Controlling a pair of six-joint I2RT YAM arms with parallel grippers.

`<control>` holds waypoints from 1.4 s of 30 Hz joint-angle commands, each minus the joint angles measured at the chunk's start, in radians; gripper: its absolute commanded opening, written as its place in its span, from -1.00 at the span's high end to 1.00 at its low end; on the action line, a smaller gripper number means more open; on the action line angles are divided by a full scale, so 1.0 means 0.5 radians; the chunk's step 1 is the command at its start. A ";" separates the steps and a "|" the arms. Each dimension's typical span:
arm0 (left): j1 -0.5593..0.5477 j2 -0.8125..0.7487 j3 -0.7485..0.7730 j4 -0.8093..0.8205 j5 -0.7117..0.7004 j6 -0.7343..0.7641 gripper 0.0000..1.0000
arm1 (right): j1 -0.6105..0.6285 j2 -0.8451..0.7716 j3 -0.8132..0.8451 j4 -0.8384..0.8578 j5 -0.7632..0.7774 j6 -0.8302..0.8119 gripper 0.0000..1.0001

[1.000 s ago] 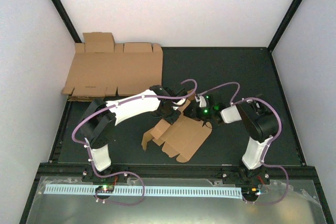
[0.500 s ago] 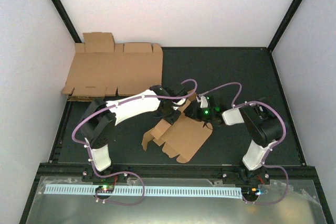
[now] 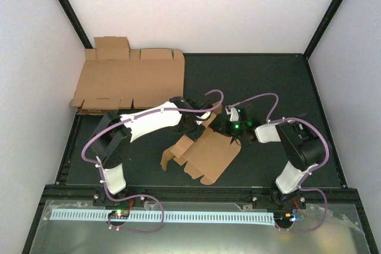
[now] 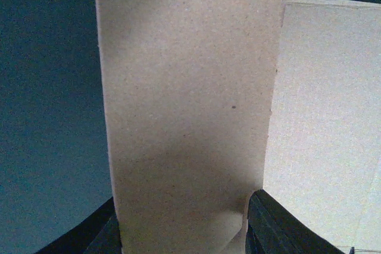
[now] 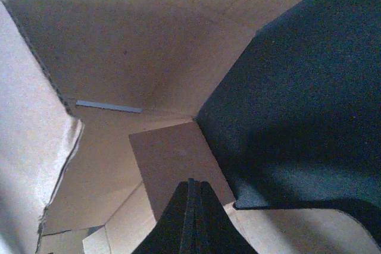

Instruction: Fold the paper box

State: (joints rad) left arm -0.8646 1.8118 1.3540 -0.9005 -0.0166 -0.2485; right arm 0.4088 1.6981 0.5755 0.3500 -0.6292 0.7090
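The paper box (image 3: 205, 156) lies half-folded in the middle of the black mat, several flaps raised. My left gripper (image 3: 194, 126) is at its far left side. In the left wrist view an upright brown panel (image 4: 190, 99) fills the gap between the two dark fingers (image 4: 280, 227), which are shut on its edges. My right gripper (image 3: 231, 130) is at the box's far right corner. Its fingers (image 5: 191, 206) are shut with nothing between them, and the tip rests against a small cardboard flap (image 5: 172, 165) inside the fold.
Larger flat brown cardboard sheets (image 3: 128, 81) lie stacked at the back left, partly over the mat's edge. White walls enclose the mat on three sides. A metal ledge with a white strip (image 3: 161, 215) runs along the near edge by the arm bases.
The right arm's elbow has swung outward to the right and its gripper has shifted slightly right. The left arm and the box have stayed put.
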 commanded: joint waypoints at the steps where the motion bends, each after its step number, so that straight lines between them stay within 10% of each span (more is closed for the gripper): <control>1: -0.010 -0.058 0.034 0.015 0.011 -0.012 0.11 | -0.010 -0.070 0.031 -0.049 -0.003 -0.038 0.97; 24: -0.010 -0.051 0.058 0.008 0.017 0.004 0.12 | -0.116 -0.683 0.157 -0.549 0.383 -0.329 0.96; 42: -0.011 -0.068 0.066 0.005 0.041 -0.003 0.07 | 0.062 -0.224 0.649 -0.908 0.323 -0.426 0.97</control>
State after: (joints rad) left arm -0.8646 1.8118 1.3544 -0.9005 -0.0097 -0.2478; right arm 0.4248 1.5608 0.8391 -0.0242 -0.4843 0.5285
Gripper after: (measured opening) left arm 0.466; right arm 0.020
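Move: The box's far end flap still stands open some 6 cm ahead of the right hand and about 1 cm above it. A small brown tab folded inward is right at that hand's shut fingertips, roughly 2 cm to its left and slightly below, and the carton stack is about 16 cm ahead and 31 cm to its left. From the left hand, that end flap is some 10 cm ahead, 8 cm to the right and a bit lower. Out of the box's open corner and clear of the small tab comes the right hand, fingers still shut: it climbs about 9 cm, swinging right and forward. It then comes back left and sinks some 2 cm, ending high over the far end, tilted about 15 degrees. The left hand stays put, its fingers still straddling the box's folded-up wall. ##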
